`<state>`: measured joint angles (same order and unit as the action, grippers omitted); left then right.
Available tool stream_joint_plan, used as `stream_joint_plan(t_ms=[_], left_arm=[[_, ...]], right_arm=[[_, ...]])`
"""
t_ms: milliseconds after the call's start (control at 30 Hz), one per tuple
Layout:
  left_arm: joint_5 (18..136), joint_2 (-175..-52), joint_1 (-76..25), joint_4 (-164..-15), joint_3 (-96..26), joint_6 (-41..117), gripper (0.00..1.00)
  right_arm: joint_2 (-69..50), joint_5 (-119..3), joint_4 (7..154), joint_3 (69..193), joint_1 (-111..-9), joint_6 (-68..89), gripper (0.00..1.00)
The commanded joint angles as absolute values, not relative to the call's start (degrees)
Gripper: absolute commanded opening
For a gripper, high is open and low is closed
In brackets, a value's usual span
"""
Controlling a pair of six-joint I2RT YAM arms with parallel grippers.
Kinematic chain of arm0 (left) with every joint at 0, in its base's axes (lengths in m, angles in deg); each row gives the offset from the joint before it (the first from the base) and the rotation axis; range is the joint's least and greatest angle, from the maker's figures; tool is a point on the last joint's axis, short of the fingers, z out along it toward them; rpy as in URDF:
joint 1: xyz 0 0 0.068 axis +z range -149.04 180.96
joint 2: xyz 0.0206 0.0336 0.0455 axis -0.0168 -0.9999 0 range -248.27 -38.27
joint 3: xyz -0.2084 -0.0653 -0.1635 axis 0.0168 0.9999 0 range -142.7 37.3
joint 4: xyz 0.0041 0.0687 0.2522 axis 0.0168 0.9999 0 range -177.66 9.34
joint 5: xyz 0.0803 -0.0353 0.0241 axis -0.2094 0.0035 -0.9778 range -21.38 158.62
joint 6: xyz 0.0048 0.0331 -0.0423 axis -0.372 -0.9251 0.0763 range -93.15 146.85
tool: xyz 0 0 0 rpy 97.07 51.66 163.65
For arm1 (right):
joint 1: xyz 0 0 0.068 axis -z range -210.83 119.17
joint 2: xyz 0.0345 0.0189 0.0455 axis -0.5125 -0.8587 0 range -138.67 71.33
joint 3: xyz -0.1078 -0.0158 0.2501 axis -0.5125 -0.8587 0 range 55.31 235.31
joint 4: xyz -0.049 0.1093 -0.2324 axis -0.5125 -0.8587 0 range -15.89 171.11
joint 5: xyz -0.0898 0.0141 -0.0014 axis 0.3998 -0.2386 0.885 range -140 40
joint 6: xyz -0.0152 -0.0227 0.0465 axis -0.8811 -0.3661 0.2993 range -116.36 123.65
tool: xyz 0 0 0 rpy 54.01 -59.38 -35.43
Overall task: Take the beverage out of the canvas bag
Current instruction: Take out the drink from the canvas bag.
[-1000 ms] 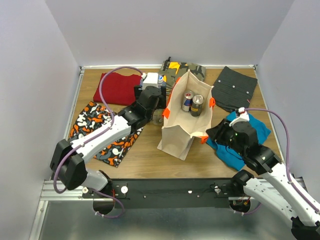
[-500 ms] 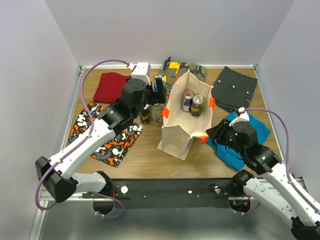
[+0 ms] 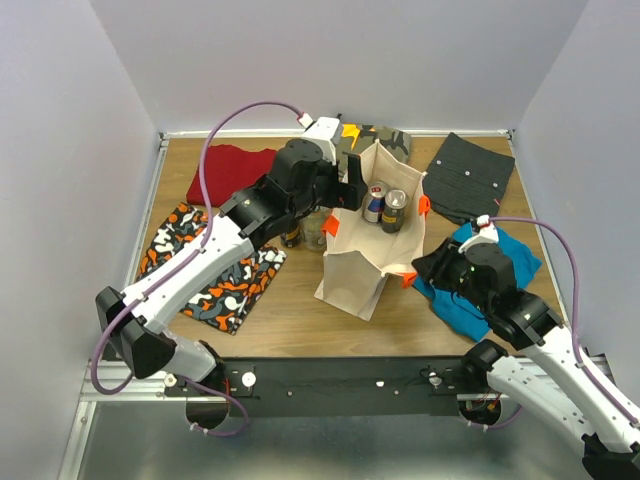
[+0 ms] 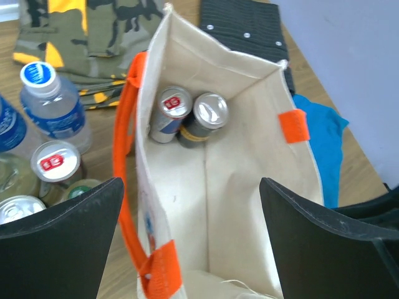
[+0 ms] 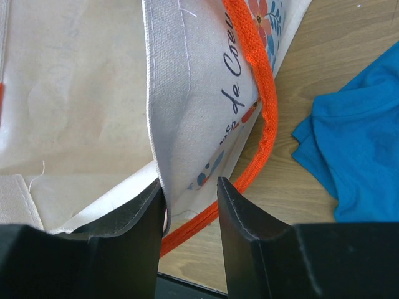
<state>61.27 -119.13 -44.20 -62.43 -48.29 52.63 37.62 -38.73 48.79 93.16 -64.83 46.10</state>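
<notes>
The beige canvas bag [image 3: 362,250] stands upright mid-table with orange handles [image 4: 123,156]. At its bottom stand two beverage cans: a silver-blue one [image 4: 172,112] [image 3: 376,200] and a darker one [image 4: 206,116] [image 3: 394,210]. My left gripper [image 4: 190,187] [image 3: 352,192] hovers wide open over the bag's mouth at its left rim, with nothing between its fingers. Low at the bag's right side, my right gripper [image 5: 190,187] [image 3: 425,266] is part open around the rim fabric [image 5: 199,112], and the orange handle [image 5: 262,93] loops beside it.
Left of the bag stand a water bottle [image 4: 53,109] and several cans [image 4: 57,161] [image 3: 300,230]. Folded clothes lie around it: red [image 3: 230,172], camouflage [image 3: 365,140], dark grey [image 3: 472,175], blue [image 3: 490,275] and a black-orange print [image 3: 200,270]. White walls enclose the table.
My left arm lifted from the drinks beside the bag and swung right over the bag's mouth, its jaws spreading wider. The right arm and the bag stayed put.
</notes>
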Motion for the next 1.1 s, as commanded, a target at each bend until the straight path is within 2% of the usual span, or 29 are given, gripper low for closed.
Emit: stream_joint_plan(t_ms=[0,233,733,1067], left_arm=[[65.81,-120.36,-45.79,-61.73,-51.56,50.93,0.99],[65.37,-124.4,-46.67,-62.96,-53.49,50.14,0.98],[62.92,-141.01,-48.96,-55.06,-69.84,47.59,0.95],[59.58,-146.64,-50.01,-55.93,-70.37,48.11,0.95]], right_arm=[[36.97,-37.51,46.39,92.49,-64.58,45.83,0.47],[37.32,-37.52,46.56,92.14,-64.5,46.01,0.47],[38.81,-36.72,46.65,91.79,-64.58,46.36,0.47],[38.46,-37.16,46.83,91.61,-64.58,46.1,0.47]])
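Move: The left hand, empty and wide open, hangs over the left part of the canvas bag's mouth, the bag's middle lying some 7 cm to its right, 3 cm ahead and 12 cm below. The dark can stands inside about 10 cm ahead, 10 cm to the right and 18 cm below; the red-blue can beside it is about 11 cm ahead and 5 cm right. From the right hand the dark can lies roughly 22 cm ahead, 4 cm left and 6 cm below. The left hand swings right by about 10 cm, from the bag's left side across its mouth towards the dark can and the red-blue can, easing a few centimetres forward after a slight start backward and sinking some 6 cm in all, most steeply at the end. The wrist turns a little clockwise as its left side rises by some 10 degrees and the fingertips dip slightly, with the fingers kept wide open; the right hand stays put at the bag's near right corner, its half-open fingers still at the rim. ##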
